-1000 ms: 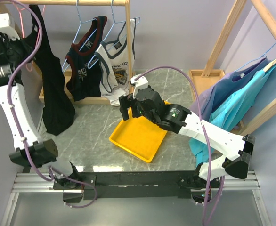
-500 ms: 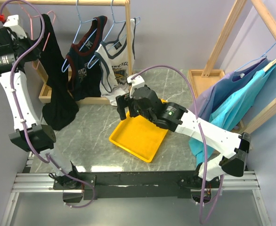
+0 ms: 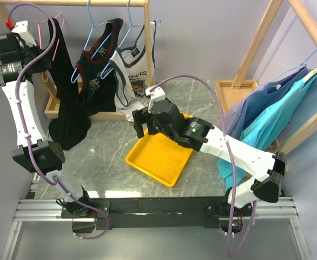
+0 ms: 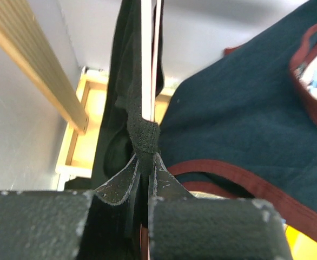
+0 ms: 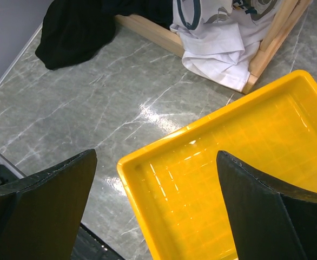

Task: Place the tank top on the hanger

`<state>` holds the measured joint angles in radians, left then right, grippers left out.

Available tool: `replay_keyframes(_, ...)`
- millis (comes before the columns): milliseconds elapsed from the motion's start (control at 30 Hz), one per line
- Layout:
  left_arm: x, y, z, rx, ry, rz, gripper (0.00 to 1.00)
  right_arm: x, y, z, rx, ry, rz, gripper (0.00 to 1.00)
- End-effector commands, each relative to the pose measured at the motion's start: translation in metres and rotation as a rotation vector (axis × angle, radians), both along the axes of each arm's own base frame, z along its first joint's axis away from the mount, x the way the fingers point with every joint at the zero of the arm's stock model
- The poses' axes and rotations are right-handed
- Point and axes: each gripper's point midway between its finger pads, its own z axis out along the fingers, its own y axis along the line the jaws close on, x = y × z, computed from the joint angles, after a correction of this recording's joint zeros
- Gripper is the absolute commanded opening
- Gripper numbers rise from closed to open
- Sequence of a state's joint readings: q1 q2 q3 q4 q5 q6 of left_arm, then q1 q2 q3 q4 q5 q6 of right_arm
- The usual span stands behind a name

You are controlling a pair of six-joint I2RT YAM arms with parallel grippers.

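Observation:
The black tank top (image 3: pixel 65 103) hangs long at the back left, its hem resting on the table. Its upper part is draped on the pink hanger (image 3: pixel 59 21) near the rack's rail. My left gripper (image 3: pixel 43 57) is raised beside it. In the left wrist view the left gripper (image 4: pixel 144 158) is shut on a narrow black strap of the tank top (image 4: pixel 124 81), with the pale hanger wire (image 4: pixel 146 65) running straight up from the jaws. My right gripper (image 3: pixel 138 123) stands open above the yellow tray's far-left corner, the right gripper (image 5: pixel 156 157) holding nothing.
A navy jersey (image 3: pixel 99 70) and a white jersey (image 3: pixel 134 76) hang on light blue hangers on the wooden rack (image 3: pixel 148 54). The yellow tray (image 3: pixel 161 157) lies mid-table. Blue garments (image 3: pixel 266 119) hang on a second rack at the right.
My left arm has moved slightly right and down, carrying the tank top and hanger with it. The right gripper has edged slightly left and stays open.

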<state>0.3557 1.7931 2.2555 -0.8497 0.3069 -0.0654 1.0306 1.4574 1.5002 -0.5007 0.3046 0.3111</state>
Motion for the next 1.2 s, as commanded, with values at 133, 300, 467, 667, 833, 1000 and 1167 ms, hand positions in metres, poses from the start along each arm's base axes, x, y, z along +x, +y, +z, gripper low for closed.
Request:
replay_keyframes(133,-0.016,0.006,0.022,0.039,-0.068,0.081,0.09,-0.003,0.004,0.017,0.052,-0.019,0.002,1.00)
replay_keyframes(300,-0.033,0.021,0.039,0.066,-0.096,0.206,0.58,-0.006,0.000,0.017,0.060,-0.021,-0.001,1.00)
replay_keyframes(467,-0.059,0.027,0.067,0.080,-0.165,0.304,0.99,-0.010,-0.003,0.017,0.077,-0.025,0.000,1.00)
replay_keyframes(667,-0.103,0.014,0.119,0.063,-0.323,0.399,1.00,-0.011,-0.009,0.021,0.098,-0.044,-0.009,1.00)
replay_keyframes(833,-0.123,-0.024,0.146,0.025,-0.407,0.327,1.00,-0.014,-0.018,0.024,0.121,-0.045,-0.030,1.00)
replay_keyframes(1000,-0.133,-0.116,0.132,-0.082,-0.424,0.111,0.99,-0.015,-0.036,0.021,0.134,-0.053,-0.089,1.00)
replay_keyframes(1167,-0.149,-0.208,0.057,-0.193,-0.313,-0.125,0.99,-0.020,-0.061,0.023,0.148,-0.073,-0.143,1.00)
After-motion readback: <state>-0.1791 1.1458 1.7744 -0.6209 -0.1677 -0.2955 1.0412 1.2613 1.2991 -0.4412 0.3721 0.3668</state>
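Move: Almost directly above the left hand, which still grips the black tank top and its pink hanger, the rack's rail lies about 17 cm up and some 5 cm ahead. The navy tank top hangs roughly 17 cm to the left hand's right, 3 cm ahead and 12 cm lower; the white tank top is about 31 cm to its right, level ahead, 18 cm lower. From the right hand, the rail's hook spot lies around 25 cm ahead, 38 cm left and 27 cm up. Settling about 1 cm lower, the left hand opens wide and lets go of the pink hanger and black cloth, then draws back towards its base some 15 cm, rising about as much and tipping its fingers up roughly 20 degrees. Late on it sweeps quickly right, past its starting line, and begins to sink. The open, empty right hand dips slightly, comes up again and drifts about 4 cm right over the yellow tray. ##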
